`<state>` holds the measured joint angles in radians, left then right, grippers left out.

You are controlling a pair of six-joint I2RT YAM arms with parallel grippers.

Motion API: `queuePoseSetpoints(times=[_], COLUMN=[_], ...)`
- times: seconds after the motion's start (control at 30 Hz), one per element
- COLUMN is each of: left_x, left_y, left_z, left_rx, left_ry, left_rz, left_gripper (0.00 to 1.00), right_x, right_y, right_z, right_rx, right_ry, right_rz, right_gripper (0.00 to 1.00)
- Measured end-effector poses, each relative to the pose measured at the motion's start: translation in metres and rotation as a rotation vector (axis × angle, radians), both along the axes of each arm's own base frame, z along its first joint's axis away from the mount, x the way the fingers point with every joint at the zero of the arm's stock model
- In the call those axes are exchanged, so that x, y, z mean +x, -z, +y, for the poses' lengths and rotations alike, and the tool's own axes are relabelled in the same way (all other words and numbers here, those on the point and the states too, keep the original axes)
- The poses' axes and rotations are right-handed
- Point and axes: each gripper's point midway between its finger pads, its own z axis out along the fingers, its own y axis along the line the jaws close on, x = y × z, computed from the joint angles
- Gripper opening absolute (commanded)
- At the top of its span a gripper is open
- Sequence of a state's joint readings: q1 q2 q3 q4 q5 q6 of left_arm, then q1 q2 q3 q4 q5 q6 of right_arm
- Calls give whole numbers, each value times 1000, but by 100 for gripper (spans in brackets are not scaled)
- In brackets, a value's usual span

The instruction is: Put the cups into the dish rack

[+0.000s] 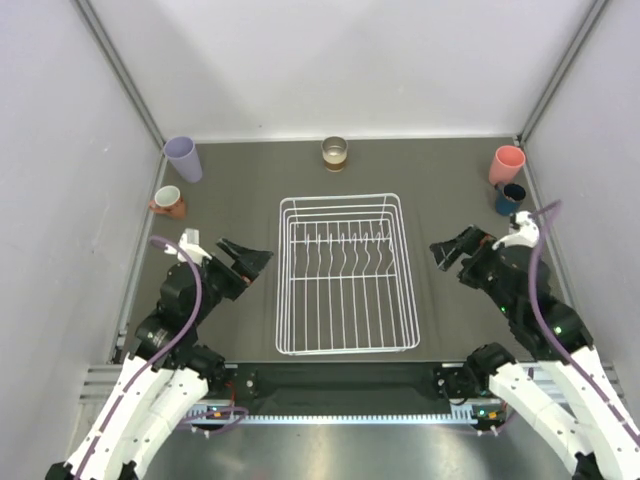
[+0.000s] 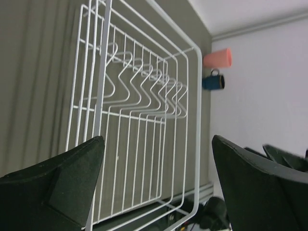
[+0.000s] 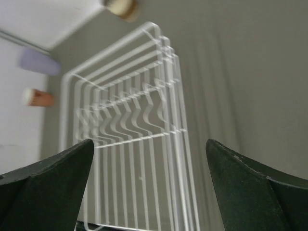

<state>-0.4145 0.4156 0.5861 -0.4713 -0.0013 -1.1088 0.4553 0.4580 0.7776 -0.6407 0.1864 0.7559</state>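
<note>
The white wire dish rack [image 1: 341,274] stands empty mid-table, also in the left wrist view [image 2: 144,120] and the right wrist view [image 3: 130,144]. The lavender tumbler [image 1: 183,158] and terracotta mug [image 1: 168,201] sit at the far left. The shiny brownish cup [image 1: 335,153] stands behind the rack. The pink tumbler [image 1: 507,164] and dark blue mug [image 1: 511,198] sit at the far right. My left gripper [image 1: 250,259] is open and empty left of the rack. My right gripper [image 1: 452,247] is open and empty right of it.
White walls [image 1: 60,180] close in the dark table on the left, back and right. The arm bases and a metal rail [image 1: 340,385] run along the near edge.
</note>
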Motion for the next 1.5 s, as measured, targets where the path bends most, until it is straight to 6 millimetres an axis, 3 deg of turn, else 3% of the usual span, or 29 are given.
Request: queuePoseSetpoints(times=[0.1,0.23,0.33,0.53,0.6,0.73,0.87,1.07,1.2,1.33,1.5], left_x=[-5,-10,-13,-28,-34,-43,-50,-63,-75,-80,-80], left_y=[7,10,16,56,65,65,64,65,61,56,47], left_z=[-7,-10,-12,-27,-32,-40,-44,-48,-47,-44,-38], left_rx=[50,68,66,48,40,27,28,36,55,87,141], left_ry=[70,108,127,234,273,344,397,469,517,539,534], left_rz=[10,15,27,131,165,174,170,171,172,160,165], left_gripper=[99,99,99,98,98,98,96,95,95,95,95], right_x=[-2,-13,-21,-22,-14,-3,11,28,63,103,126], right_y=[34,53,51,37,40,47,28,4,2,18,27], right_z=[-9,-16,-20,-20,-13,-12,-12,-28,-53,-85,-128], right_rx=[-94,-139,-156,-207,-245,-306,-338,-382,-441,-489,-471], right_ry=[43,60,52,25,0,33,54,136,245,333,426], right_rz=[168,281,286,328,388,534,532,486,523,592,607], right_gripper=[100,100,100,100,100,100,100,100,100,100,100])
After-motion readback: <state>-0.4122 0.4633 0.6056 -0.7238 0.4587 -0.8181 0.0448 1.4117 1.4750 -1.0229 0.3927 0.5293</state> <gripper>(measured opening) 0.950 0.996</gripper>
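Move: The blue mug stands roughly 25 cm ahead of my right hand and 23 cm to its right, about 20 cm lower; the pink cup is some 7 cm farther out behind that mug. The dish rack's middle lies about 20 cm to the right hand's left and 4 cm ahead. From my left hand the blue mug is around 63 cm to the right and 25 cm ahead, the rack's middle about 20 cm right and 4 cm ahead. My right hand first dips about 5 cm and eases back slightly, then swings forward and right away from the rack towards the blue mug, ending some 13 cm out each way; the wrist tips down and turns clockwise, fingers staying wide open. Meanwhile my empty left hand draws back about 8 cm, sinks and shifts right beside the rack, turning clockwise some 30 degrees. ##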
